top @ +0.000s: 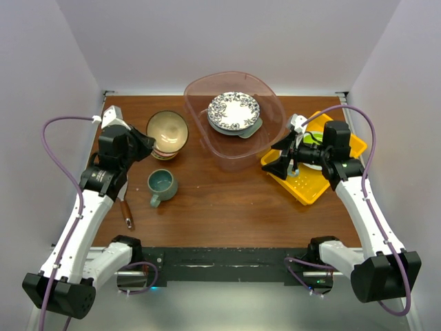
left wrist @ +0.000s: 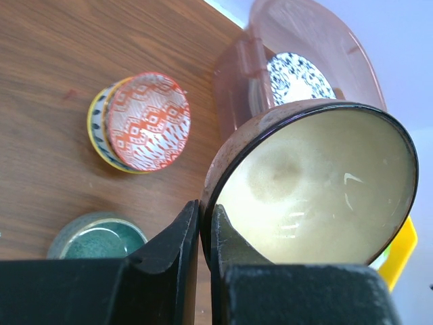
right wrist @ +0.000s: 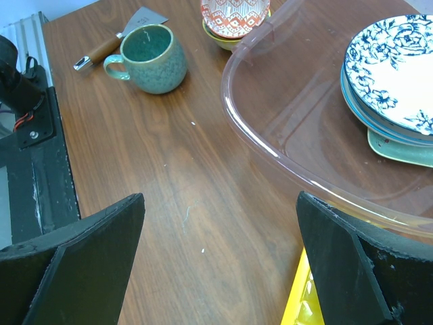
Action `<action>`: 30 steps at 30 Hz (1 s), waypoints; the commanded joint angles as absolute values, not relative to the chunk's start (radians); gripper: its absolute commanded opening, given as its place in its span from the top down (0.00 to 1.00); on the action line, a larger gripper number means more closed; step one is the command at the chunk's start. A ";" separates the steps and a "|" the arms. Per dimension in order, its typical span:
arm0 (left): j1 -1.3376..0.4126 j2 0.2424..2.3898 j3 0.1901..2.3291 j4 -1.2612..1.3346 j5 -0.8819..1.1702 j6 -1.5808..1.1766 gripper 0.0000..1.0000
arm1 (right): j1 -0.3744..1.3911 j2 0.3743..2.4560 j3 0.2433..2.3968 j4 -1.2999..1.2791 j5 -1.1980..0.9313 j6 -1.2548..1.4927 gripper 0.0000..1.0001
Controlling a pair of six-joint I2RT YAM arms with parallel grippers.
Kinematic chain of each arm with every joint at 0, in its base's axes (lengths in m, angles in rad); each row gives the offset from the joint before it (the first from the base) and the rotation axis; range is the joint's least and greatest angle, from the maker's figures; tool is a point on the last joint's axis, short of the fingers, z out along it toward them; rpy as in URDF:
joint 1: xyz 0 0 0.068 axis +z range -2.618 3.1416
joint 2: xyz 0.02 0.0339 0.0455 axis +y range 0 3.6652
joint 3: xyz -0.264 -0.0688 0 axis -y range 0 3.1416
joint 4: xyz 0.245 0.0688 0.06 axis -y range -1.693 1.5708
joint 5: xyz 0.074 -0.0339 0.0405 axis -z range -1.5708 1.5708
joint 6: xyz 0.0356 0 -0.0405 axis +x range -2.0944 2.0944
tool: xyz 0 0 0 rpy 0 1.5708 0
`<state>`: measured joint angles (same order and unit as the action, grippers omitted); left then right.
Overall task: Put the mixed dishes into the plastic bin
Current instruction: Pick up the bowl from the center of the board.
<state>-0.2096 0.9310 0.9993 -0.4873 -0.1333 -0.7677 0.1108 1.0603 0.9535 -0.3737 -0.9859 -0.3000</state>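
Note:
My left gripper (top: 147,143) (left wrist: 205,211) is shut on the rim of a tan bowl (top: 167,130) (left wrist: 318,183), one finger inside and one outside, holding it tilted above the table. Just under it a red patterned bowl (left wrist: 149,120) (right wrist: 233,13) sits nested in a yellow-rimmed one. The teal mug (top: 162,185) (left wrist: 101,238) (right wrist: 152,57) stands upright nearer me. At the back middle, the plastic bin (top: 272,103) (right wrist: 270,149) holds a blue floral plate (top: 234,110) (right wrist: 392,68) stacked on a mint tray (top: 253,130) (right wrist: 399,150). My right gripper (top: 279,164) (right wrist: 220,257) hangs open and empty beside the bin's right side.
A yellow perforated tray (top: 313,181) (right wrist: 304,305) lies at the right, under my right arm. A spatula with a wooden handle (top: 126,210) (right wrist: 111,42) lies near the left front edge. White walls enclose the table on three sides.

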 commanded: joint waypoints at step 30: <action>-0.400 1.127 1.219 -0.239 0.040 -0.647 1.00 | 0.107 1.066 0.986 -0.370 -0.980 -0.327 0.02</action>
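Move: Some 24 cm ahead of the left hand and 27 cm to its right stands the plastic bin, its middle about 19 cm lower; the hand already holds the tan bowl by its rim. The plate stack inside the bin is roughly 27 cm ahead and 28 cm right. The patterned bowls stand about 9 cm ahead and 2 cm left, the mug 10 cm back and 2 cm left, all some 22 cm below. From the idle right hand the bin lies about 28 cm ahead and 9 cm left. Swinging the tan bowl sideways to the right by about 9 cm, the left hand carries it towards the plastic bin at nearly constant height, well above the table. The wrist yaws some 20 degrees clockwise on the way, and the nearly shut fingers keep their pinch on the bowl's rim. ##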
